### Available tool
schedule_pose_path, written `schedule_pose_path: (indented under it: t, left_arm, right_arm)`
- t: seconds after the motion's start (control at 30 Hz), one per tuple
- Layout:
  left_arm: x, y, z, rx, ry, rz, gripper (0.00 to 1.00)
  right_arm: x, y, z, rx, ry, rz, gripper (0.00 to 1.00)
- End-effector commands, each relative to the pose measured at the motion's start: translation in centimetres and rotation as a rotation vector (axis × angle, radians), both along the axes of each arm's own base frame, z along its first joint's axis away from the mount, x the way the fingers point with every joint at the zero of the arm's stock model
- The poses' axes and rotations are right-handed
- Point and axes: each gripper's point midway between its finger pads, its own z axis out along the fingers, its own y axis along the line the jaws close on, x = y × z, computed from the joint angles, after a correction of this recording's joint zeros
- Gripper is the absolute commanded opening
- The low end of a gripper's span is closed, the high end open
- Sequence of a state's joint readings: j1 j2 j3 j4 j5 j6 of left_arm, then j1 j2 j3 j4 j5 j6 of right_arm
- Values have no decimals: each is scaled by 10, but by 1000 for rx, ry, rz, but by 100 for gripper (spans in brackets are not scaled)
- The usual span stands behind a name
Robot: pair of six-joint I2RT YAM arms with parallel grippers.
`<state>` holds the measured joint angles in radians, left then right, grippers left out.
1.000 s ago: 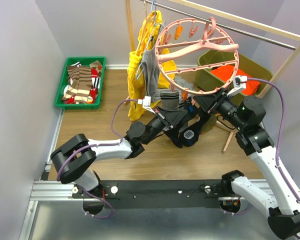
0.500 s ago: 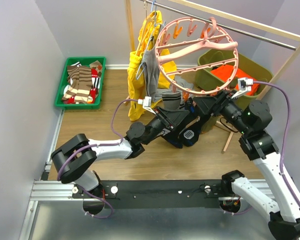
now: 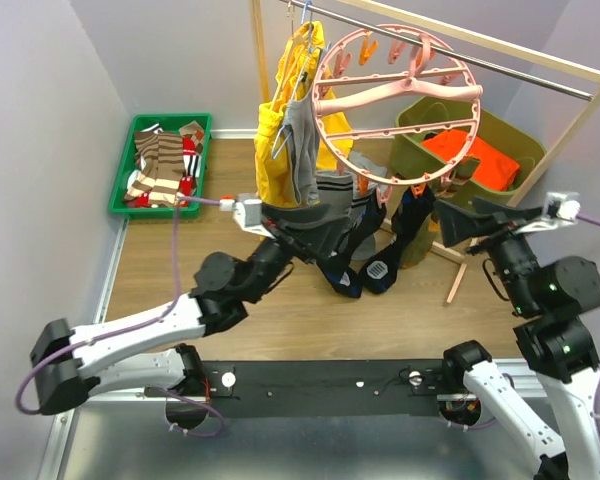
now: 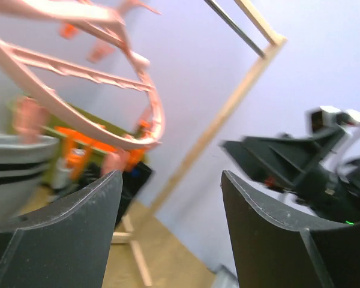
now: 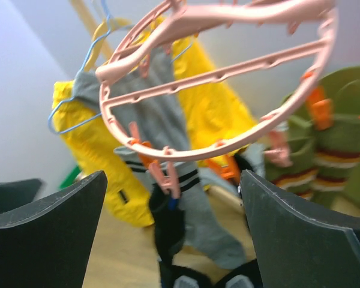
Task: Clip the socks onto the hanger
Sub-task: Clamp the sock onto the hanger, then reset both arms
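The pink ring hanger [image 3: 395, 105] hangs from the rail, with clips round its rim. Black-grey socks with white sole patches [image 3: 372, 262] and a grey striped sock [image 3: 332, 192] hang clipped under its near rim; an olive sock [image 3: 418, 240] hangs to the right. My left gripper [image 3: 325, 222] is open and empty, just left of the hanging socks. My right gripper [image 3: 450, 222] is open and empty, to their right. The right wrist view shows the ring [image 5: 216, 90], a clipped black sock [image 5: 168, 225] and olive socks [image 5: 330, 159] beyond the open gripper [image 5: 173, 180]. The left wrist view shows the ring [image 4: 78, 114] beyond its open gripper [image 4: 171, 177].
A yellow jacket [image 3: 276, 150] and grey shirt [image 3: 302, 150] hang on thin hangers left of the ring. A green bin [image 3: 120, 195] of striped socks sits at the far left. An olive bin [image 3: 510, 128] with orange cloth stands behind the wooden rack leg [image 3: 458, 280].
Both grippers have drawn back from the ring's lower rim, the left one leftward and nearer, the right one to the right. The ring has tilted and swung up a little.
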<state>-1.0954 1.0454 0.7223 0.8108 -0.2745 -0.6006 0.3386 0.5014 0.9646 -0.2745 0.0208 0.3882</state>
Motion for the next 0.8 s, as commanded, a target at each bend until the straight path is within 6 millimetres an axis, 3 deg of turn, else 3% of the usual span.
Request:
schedule_pose_path:
  t: [0.0, 0.07, 0.13, 0.17, 0.3, 0.47, 0.77]
  left_arm:
    - [21, 66, -24, 270, 12, 317, 76]
    - [21, 105, -24, 276, 48, 428, 76]
    - [25, 135, -42, 353, 105, 535, 76]
    - [20, 154, -36, 332, 113, 563, 76]
    - [11, 207, -53, 376, 180, 677, 76]
    - [-1, 273, -67, 284, 288, 844, 76]
    - [-15, 312, -93, 186, 334, 884, 76]
  right_arm:
    - [-13, -52, -2, -103, -21, -246, 100]
    - [-19, -62, -8, -115, -20, -289, 100]
    - [-32, -79, -8, -105, -52, -359, 100]
    - [-33, -83, -15, -111, -47, -375, 100]
    - [-50, -100, -24, -94, -93, -442, 100]
    - [-65, -111, -40, -85, -129, -474, 100]
    - [-60, -114, -84, -58, 0, -499, 100]
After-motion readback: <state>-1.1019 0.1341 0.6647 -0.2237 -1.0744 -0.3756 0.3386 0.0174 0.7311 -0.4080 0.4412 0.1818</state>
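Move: The dark socks just clipped hang about 10 cm to the left hand's right, 2 cm farther out and 20 cm below; the right hand has them some 12 cm to its left, 3 cm ahead and 17 cm down. The round pink hanger's middle is roughly 15 cm ahead of the left hand, 12 cm to its right and slightly higher. The olive striped socks hang about 8 cm straight ahead of the right hand and 12 cm lower. Draw both empty, open grippers away from the hanger and the dark socks. Sweep the left one almost straight left, nearly 30 cm, sinking over the later part as it swings some 45 degrees counter-clockwise and tips down a little; take the right one right, then back and down as well, turning clockwise, its fingers kept wide. ##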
